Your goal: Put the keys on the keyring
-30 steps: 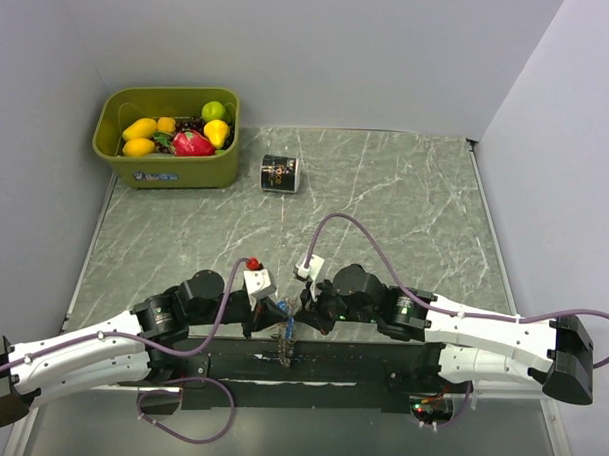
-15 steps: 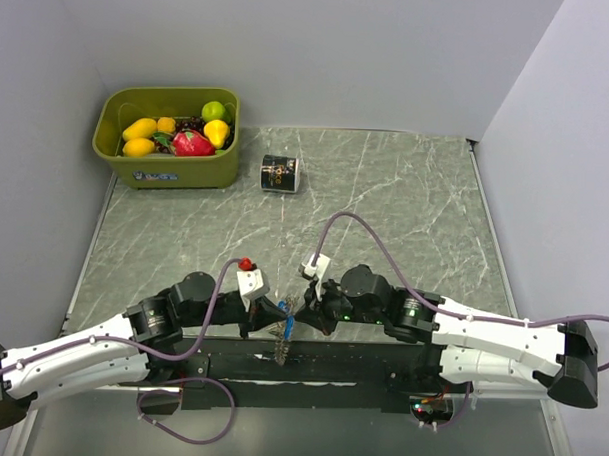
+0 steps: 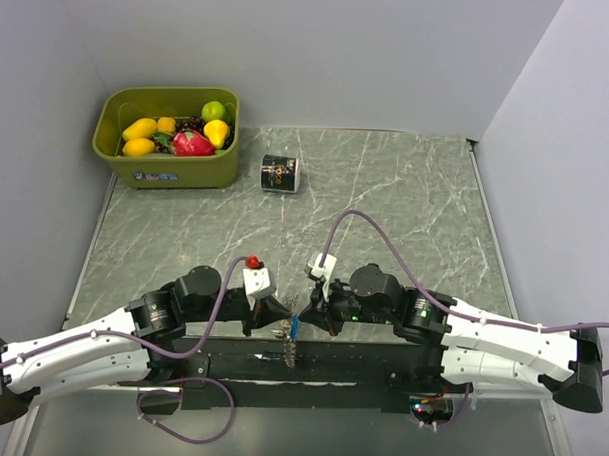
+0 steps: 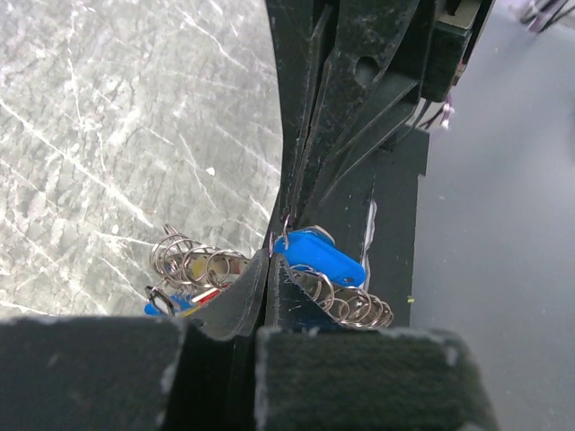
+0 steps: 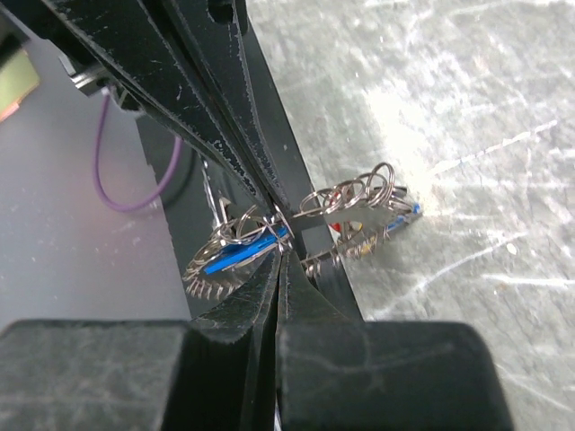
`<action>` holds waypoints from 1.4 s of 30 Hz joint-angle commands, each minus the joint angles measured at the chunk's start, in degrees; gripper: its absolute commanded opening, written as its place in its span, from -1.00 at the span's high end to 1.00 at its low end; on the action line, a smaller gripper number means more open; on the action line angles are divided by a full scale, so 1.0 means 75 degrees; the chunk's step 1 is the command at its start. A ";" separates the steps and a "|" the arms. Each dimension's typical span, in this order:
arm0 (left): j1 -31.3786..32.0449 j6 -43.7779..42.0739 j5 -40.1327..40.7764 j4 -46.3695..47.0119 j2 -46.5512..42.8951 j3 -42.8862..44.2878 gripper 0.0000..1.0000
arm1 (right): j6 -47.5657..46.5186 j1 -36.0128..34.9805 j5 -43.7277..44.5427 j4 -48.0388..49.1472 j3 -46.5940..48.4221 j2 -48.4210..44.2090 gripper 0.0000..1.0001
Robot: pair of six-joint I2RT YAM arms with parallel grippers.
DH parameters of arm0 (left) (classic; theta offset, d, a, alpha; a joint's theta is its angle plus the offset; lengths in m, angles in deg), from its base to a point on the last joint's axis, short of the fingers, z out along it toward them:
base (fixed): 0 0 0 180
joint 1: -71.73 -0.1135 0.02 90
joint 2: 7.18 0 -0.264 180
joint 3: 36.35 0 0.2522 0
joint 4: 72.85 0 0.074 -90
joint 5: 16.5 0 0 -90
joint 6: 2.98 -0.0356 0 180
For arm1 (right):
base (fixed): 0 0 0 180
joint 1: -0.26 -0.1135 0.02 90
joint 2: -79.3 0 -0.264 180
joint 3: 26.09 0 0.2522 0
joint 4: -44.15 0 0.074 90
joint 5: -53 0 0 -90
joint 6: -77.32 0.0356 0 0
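Note:
The keyring (image 3: 293, 335) hangs between my two grippers above the black strip at the table's near edge. It is a thin wire hoop crowded with small silver rings (image 4: 192, 264) and toothed silver keys (image 5: 357, 246), with a blue-headed key (image 4: 324, 257) (image 5: 241, 254) among them. My left gripper (image 3: 282, 314) (image 4: 272, 261) is shut, its tips pinching the ring's wire. From the other side my right gripper (image 3: 304, 315) (image 5: 281, 252) is shut on the wire too, tip to tip with the left one. The keyring's lower half is hidden behind my fingers in both wrist views.
A green bin (image 3: 170, 170) of toy fruit stands at the table's far left. A small black labelled can (image 3: 279, 173) lies beside it. A black strip (image 3: 360, 367) runs along the near edge under the grippers. Purple cables loop over both arms.
Both grippers and the keyring between them have risen slightly. Both stay shut.

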 commanded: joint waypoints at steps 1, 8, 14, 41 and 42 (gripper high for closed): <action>0.0022 -0.0358 -0.0198 0.0006 0.0145 0.0601 0.98 | -0.0295 0.0012 -0.0008 -0.0578 0.0533 0.0142 1.00; 0.0022 -0.0722 -0.0022 -0.0534 0.0005 0.1070 0.98 | -0.0389 0.0012 0.0121 -0.0896 0.0733 -0.0337 1.00; 0.0033 -0.0804 -0.0105 -0.0487 -0.0077 0.1094 0.98 | -0.0354 0.0012 -0.0043 -0.0673 0.0721 -0.0900 1.00; 0.0033 -0.0722 -0.0245 -0.0124 0.0626 0.1164 0.98 | -0.0248 0.0012 -0.0676 -0.0251 0.0826 -0.1170 1.00; 0.0022 -0.0710 -0.0280 -0.0136 0.0684 0.1187 0.98 | -0.0249 0.0012 -0.0664 -0.0251 0.0838 -0.1135 1.00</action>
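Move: The blue-tagged key sits between the two shut grippers, some 2 cm to the left hand's right and 2 cm back, and about 1 cm to the right hand's left and 2 cm back, all near fingertip height. The keyring hangs there too, its middle around 1 cm back of both hands and 2 cm below them, 1 cm to the left hand's right and 2 cm to the right hand's left. Still pinching at the keyring's small wire loops, both hands rise about 5 cm, drift right, then sink slightly. ##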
